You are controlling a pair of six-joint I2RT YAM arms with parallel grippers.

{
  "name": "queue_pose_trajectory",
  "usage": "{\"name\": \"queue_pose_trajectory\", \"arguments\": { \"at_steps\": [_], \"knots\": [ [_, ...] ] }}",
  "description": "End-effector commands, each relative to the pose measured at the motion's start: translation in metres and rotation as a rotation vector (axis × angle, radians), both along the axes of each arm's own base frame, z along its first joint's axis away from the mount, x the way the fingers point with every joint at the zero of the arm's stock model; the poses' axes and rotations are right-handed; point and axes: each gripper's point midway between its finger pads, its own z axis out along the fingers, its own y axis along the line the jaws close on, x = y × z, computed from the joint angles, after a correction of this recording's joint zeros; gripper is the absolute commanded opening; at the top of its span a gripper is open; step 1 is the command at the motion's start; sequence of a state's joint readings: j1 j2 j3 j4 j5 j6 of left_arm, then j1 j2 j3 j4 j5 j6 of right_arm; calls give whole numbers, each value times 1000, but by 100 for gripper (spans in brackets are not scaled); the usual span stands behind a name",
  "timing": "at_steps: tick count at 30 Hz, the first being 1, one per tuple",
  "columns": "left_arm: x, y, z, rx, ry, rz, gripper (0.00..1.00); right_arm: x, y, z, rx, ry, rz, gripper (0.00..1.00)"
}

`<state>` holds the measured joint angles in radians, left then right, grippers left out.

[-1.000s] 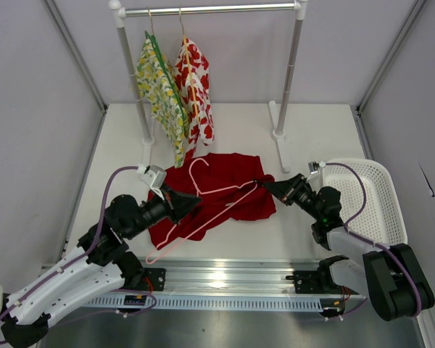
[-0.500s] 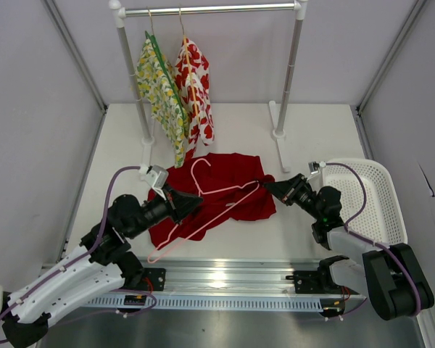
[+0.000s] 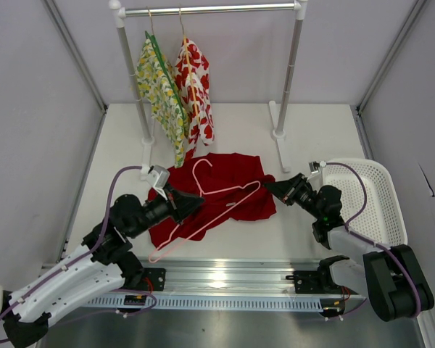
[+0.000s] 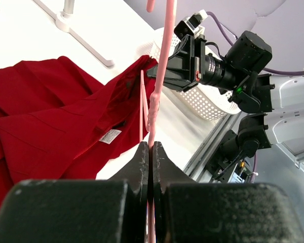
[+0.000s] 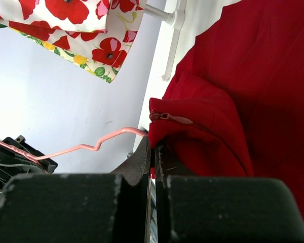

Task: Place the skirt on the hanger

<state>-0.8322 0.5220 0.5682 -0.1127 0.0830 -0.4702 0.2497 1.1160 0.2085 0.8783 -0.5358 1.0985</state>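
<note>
The deep-red skirt [image 3: 228, 190] lies crumpled on the white table between the two arms. Across it slants the pale pink hanger [image 3: 212, 194], hook toward the rack. My left gripper [image 3: 196, 201] is shut on the hanger's wire [image 4: 160, 76], which runs straight out from between the jaws [image 4: 151, 147]. My right gripper [image 3: 268, 185] is shut on the skirt's right edge, pinching a fold of red cloth [image 5: 202, 131] just below the zipper pull [image 5: 173, 119]. The hanger's far end [image 5: 96, 146] meets that fold beside the right gripper [image 5: 153, 146]. The skirt's label [image 4: 110, 135] faces up.
A clothes rack [image 3: 293, 65] stands at the back, with a yellow-green floral garment [image 3: 162, 98] and a white garment with red flowers [image 3: 196, 90] hanging at its left end. Its base feet [image 3: 281, 148] lie just behind the skirt. A white basket [image 3: 373, 199] sits at the right.
The left gripper and the hanger have shifted slightly to the right, bringing the hanger's right end closer to the right gripper. The right gripper has stayed where it was, holding the skirt.
</note>
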Motion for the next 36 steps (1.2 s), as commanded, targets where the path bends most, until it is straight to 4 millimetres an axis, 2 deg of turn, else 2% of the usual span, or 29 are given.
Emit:
{"name": "queue_pose_trajectory", "arguments": {
  "at_steps": [1, 10, 16, 17, 20, 22, 24, 26, 27, 28, 30, 31, 33, 34, 36],
  "knots": [
    [3, -3, 12, -49, -27, -3, 0, 6, 0, 26, 0, -93, 1, 0],
    [4, -4, 11, -49, -25, -8, 0, 6, -3, 26, -1, -88, -14, 0],
    [4, -4, 2, -27, -4, -4, 0, 7, -4, 24, -21, -80, -20, 0],
    [4, -5, -3, -20, 10, -7, 0, 7, -5, 14, -45, -35, -23, 0],
    [6, -9, -18, 7, 55, -10, 0, 5, -12, 4, -114, -14, -61, 0],
    [5, -12, -20, -5, 66, -22, 0, 0, -15, -10, -173, 19, -68, 0],
    [3, -13, -23, -5, 74, -29, 0, 0, -21, -12, -224, 11, -103, 0],
    [3, -13, -25, 1, 83, -32, 0, -7, -23, -25, -271, 63, -105, 0],
    [3, -13, -25, 3, 86, -34, 0, -6, -27, -26, -289, 67, -136, 6],
    [2, -14, -28, 11, 92, -41, 0, -11, -29, -36, -324, 101, -134, 8],
    [1, -15, -28, 15, 95, -50, 0, -15, -31, -41, -365, 115, -154, 15],
    [1, -16, -29, 18, 100, -53, 0, -20, -33, -52, -396, 159, -156, 18],
    [2, -18, -34, 34, 112, -53, 0, -24, -31, -52, -427, 163, -152, 23],
    [3, -18, -34, 37, 115, -53, 0, -29, -39, -65, -475, 220, -183, 26],
    [5, -20, -38, 56, 127, -56, 0, -33, -40, -67, -514, 235, -191, 31]
  ]
}}
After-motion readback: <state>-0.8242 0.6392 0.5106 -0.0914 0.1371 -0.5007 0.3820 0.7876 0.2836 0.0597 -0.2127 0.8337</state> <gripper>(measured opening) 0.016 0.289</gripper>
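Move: The right hand already pinches the skirt's waistband corner by the zipper, with the hanger's right end about 2 cm to its left, roughly level in depth and height. From this hand, the skirt's main spread lies some 13 cm left, 2 cm ahead and 14 cm below; the rack's right foot is about 17 cm ahead, 8 cm right and 15 cm below. From the left hand, which holds the hanger near its neck, that hanger end lies about 16 cm right, 9 cm ahead and 8 cm lower. After a near standstill, the right hand sinks about 6 cm while drawing back and to its right by some 3 cm each, rolling its left side down by over 20 degrees and tipping its fingers downward as they open part way beside the hanger's end and loosen their pinch on the waistband. The left hand keeps its pinch on the hanger near the neck and lowers it about 5 cm towards the skirt, easing slightly right and tipping a little down. ##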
